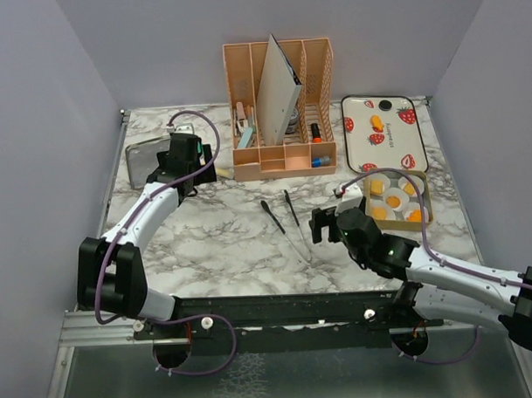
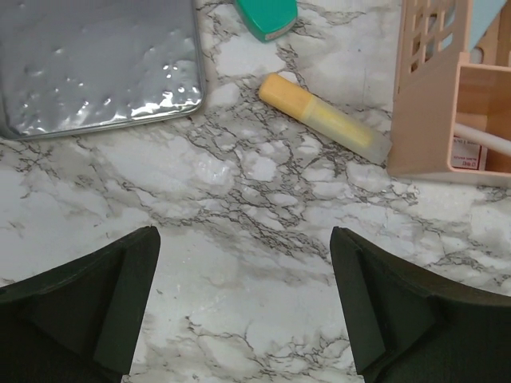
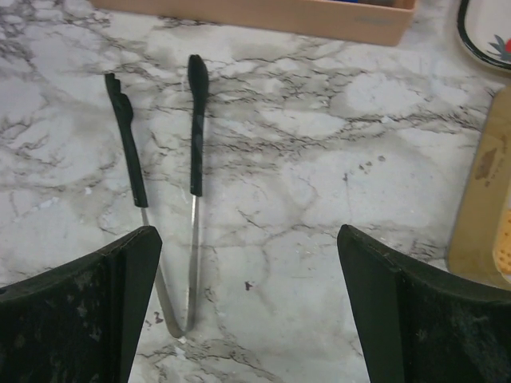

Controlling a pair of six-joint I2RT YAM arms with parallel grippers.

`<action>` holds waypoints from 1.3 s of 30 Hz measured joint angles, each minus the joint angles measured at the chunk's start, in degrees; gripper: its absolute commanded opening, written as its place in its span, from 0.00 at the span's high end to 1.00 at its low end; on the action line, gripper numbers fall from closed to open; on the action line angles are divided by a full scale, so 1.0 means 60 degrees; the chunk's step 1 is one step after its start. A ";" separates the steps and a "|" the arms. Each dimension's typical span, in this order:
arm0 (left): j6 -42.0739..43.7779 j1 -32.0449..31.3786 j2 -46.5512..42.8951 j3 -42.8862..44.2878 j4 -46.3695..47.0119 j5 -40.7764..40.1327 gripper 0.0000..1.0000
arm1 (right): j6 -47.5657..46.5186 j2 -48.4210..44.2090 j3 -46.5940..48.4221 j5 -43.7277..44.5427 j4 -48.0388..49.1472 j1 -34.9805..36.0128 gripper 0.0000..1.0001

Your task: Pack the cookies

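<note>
Several orange-yellow cookies (image 1: 379, 212) sit among white paper cups in a gold tin (image 1: 424, 202) at the right. The tin's rim (image 3: 479, 207) and one cookie (image 3: 505, 239) show at the right edge of the right wrist view. Another cookie (image 1: 376, 122) lies on the strawberry-print tray (image 1: 396, 159). My right gripper (image 1: 322, 225) (image 3: 247, 239) hangs open and empty just left of the tin. Black-tipped metal tongs (image 1: 284, 223) (image 3: 194, 144) lie on the marble by its left finger. My left gripper (image 1: 202, 162) (image 2: 243, 239) is open and empty at the far left, over bare marble.
A peach desk organizer (image 1: 280, 111) (image 2: 447, 88) stands at the back centre. A silver tray (image 1: 142, 160) (image 2: 96, 64), a yellow tube (image 2: 319, 116) and a teal item (image 2: 267, 16) lie near the left gripper. Grey walls close in both sides.
</note>
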 measured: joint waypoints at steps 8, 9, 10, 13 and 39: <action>-0.0102 0.0750 0.0251 0.0219 0.0481 -0.0477 0.09 | -0.0011 -0.1486 -0.1322 0.0954 0.0288 0.0000 0.00; -0.0117 0.0889 0.0459 0.0375 0.0499 -0.0477 0.09 | -0.0011 -0.1570 -0.1384 0.1016 0.0350 0.0000 0.00; -0.0120 0.0976 0.0645 0.0528 0.0525 -0.0481 0.09 | -0.0007 -0.1617 -0.1428 0.1067 0.0430 0.0000 0.00; -0.0124 0.1246 0.1592 0.1242 0.0586 -0.0481 0.07 | 0.0004 -0.1596 -0.1472 0.1235 0.0565 0.0000 0.00; 0.0386 0.2036 0.6612 0.5308 0.0036 0.0138 0.53 | 0.0015 -0.0827 -0.1475 0.1778 0.0794 0.0000 0.00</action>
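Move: The metal lid's middle lies about 18 cm ahead of the open, empty left hand, 15 cm to its left and 12 cm below. The green block is some 21 cm ahead and 2 cm left; the yellow tube about 13 cm ahead and 3 cm right, both also 12 cm down. From the right hand the lid is roughly 32 cm ahead, 49 cm left and 12 cm below. Left hand reaches some 14 cm forward, down, left towards lid's right edge, half closing; right hand drifts rightward. ##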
